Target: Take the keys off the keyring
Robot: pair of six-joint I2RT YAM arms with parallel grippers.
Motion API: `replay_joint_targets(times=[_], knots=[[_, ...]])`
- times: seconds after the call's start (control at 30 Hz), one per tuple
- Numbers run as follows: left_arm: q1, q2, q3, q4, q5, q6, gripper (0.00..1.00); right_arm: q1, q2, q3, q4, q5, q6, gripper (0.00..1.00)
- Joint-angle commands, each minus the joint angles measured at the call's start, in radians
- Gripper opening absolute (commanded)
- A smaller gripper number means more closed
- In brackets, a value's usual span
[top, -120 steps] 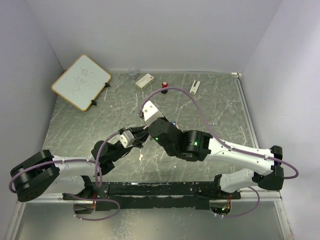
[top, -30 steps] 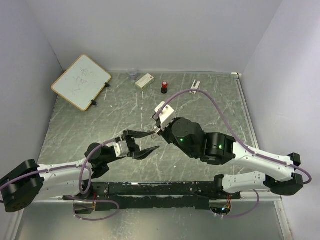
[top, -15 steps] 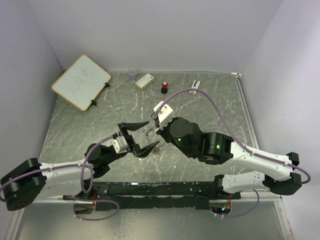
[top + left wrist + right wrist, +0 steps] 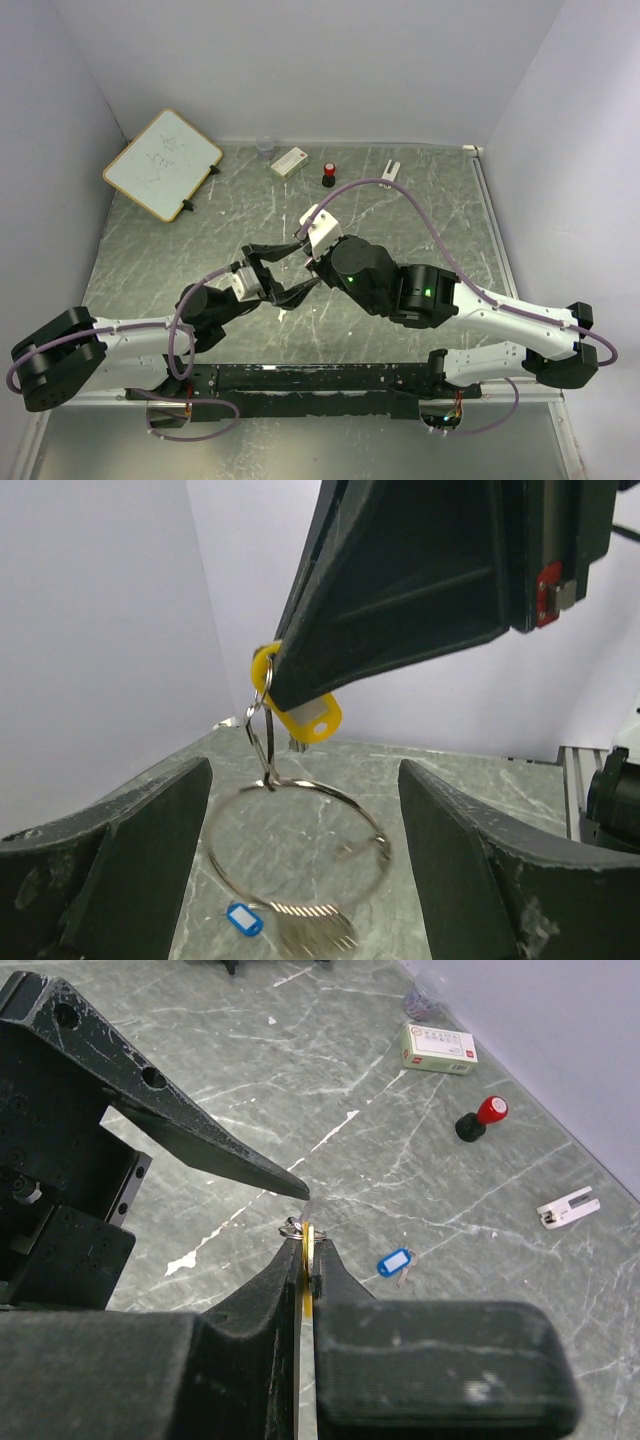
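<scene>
In the left wrist view my right gripper [image 4: 305, 1232] is shut on the orange-yellow key tag [image 4: 298, 712]. From it a small clip carries the big silvery keyring [image 4: 300, 845], which hangs above the table. Blurred silvery keys [image 4: 318, 928] dangle at the ring's bottom. My left gripper [image 4: 302, 780] is open, with its fingers [image 4: 120, 865] on either side of the ring and not touching it. A blue-headed key [image 4: 394, 1262] lies loose on the table. From above, both grippers meet near the table's middle, the left gripper [image 4: 285, 268] just left of the right one.
A whiteboard [image 4: 162, 163] leans at the back left. Along the back wall stand a small cup [image 4: 265, 148], a white box [image 4: 289, 161], a red-capped black bottle [image 4: 328, 176] and a white clip [image 4: 390, 172].
My left gripper has opened wide and moved up to the hanging ring. The right gripper has risen slightly, still pinching the yellow tag.
</scene>
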Motion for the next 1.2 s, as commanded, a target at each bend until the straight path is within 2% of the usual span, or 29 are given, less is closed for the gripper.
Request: replay_joint_targets(times=[0.0, 0.1, 0.27, 0.63, 1.17], knots=[[-0.006, -0.007, 0.044, 0.034, -0.019, -0.052, 0.86, -0.003, -0.011, 0.002, 0.043, -0.007, 0.001, 0.0], [-0.005, -0.022, 0.025, 0.062, -0.03, -0.075, 0.83, -0.003, -0.014, -0.005, 0.044, -0.009, 0.005, 0.0], [-0.005, -0.031, -0.008, 0.111, -0.075, -0.072, 0.86, -0.003, -0.02, -0.012, 0.052, -0.009, 0.01, 0.0], [-0.005, -0.032, 0.014, 0.018, -0.187, -0.102, 0.79, -0.003, -0.017, -0.026, 0.077, 0.008, 0.012, 0.0], [-0.005, 0.033, 0.021, 0.096, -0.164, -0.056, 0.51, -0.003, 0.002, -0.029, 0.09, 0.003, 0.01, 0.0]])
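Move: The keyring hangs roughly 3 cm to the right of the open left hand and 1 cm ahead, nearly level with it. The yellow tag it hangs from is about 3 cm right, 1 cm ahead and 4 cm above that hand. The blue tag lies on the table some 14 cm ahead, 14 cm right and 26 cm below. From the right hand, which already pinches the yellow tag, the keyring hangs straight below by about 5 cm. Left hand rises, shifts 2 cm forward, sinks back, half-closing around the keyring; right keeps pinching the yellow tag. ##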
